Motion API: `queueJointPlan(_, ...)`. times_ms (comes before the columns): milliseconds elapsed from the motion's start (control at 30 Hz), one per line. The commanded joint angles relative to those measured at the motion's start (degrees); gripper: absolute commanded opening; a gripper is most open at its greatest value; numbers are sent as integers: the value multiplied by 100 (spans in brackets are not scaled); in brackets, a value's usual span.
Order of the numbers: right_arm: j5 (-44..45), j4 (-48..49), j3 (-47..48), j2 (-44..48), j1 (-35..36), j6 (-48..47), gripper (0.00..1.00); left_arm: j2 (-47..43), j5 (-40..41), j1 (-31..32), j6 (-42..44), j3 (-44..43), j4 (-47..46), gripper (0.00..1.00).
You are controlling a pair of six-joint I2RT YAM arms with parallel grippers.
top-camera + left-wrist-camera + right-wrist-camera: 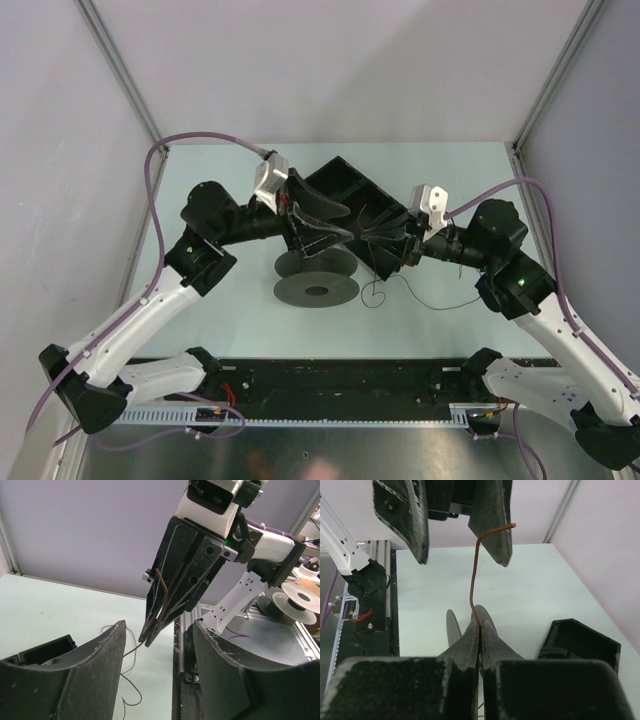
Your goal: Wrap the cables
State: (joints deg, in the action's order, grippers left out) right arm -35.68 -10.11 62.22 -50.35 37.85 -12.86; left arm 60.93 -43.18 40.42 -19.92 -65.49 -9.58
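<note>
The cable is a very thin dark wire. Its loose length curls on the table (420, 292) and shows again in the left wrist view (126, 679). My right gripper (386, 246) (480, 624) is shut on the cable near its brown end (473, 580), which sticks up past the fingertips. The left gripper (325, 225) (160, 630) is open, its fingertips just short of that brown end. In the left wrist view the right gripper's fingers (172, 595) point down between my left fingers (102, 665).
A dark grey flanged spool (316, 285) lies on the table just below the left gripper. A black open box (350, 185) (580, 642) sits behind both grippers. A black rail (330, 375) runs along the near edge. Purple hoses (155, 200) arc off both arms.
</note>
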Motion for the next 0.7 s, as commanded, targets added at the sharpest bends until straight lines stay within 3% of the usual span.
queueJointPlan(0, -194, 400, 27, -56, 10, 275, 0, 122, 173, 40, -375, -202, -514, 60)
queueJointPlan(200, -225, 451, 27, -165, 72, 259, 0, 214, 284, 192, -368, -165, -625, 57)
queueJointPlan(433, -232, 509, 27, -227, 123, 234, 0, 286, 376, 252, -270, -94, -656, 47)
queueJointPlan(533, -210, 486, 27, -230, 129, 183, 0, 266, 420, 247, -216, 36, -658, 36)
queueJointPlan(667, -200, 423, 27, -227, 136, 105, 0, 257, 317, 254, -223, 83, -658, 8)
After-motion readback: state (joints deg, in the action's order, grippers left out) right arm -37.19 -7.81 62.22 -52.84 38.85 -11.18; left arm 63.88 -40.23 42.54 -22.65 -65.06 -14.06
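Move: The free cable end stands up out of the right hand's shut fingertips, about 2 cm to the left hand's right, 1 cm ahead and level with its open fingers. From the right hand that end lies some 2 cm left, 1 cm ahead and 3 cm up. The spool stands far below the left hand, about 6 cm to its left and 2 cm ahead; the black tray's middle is roughly 18 cm ahead and 4 cm right, down on the table. The left hand eases some 2 cm right, closing on the cable stub the still-pinching right hand edges leftward. ##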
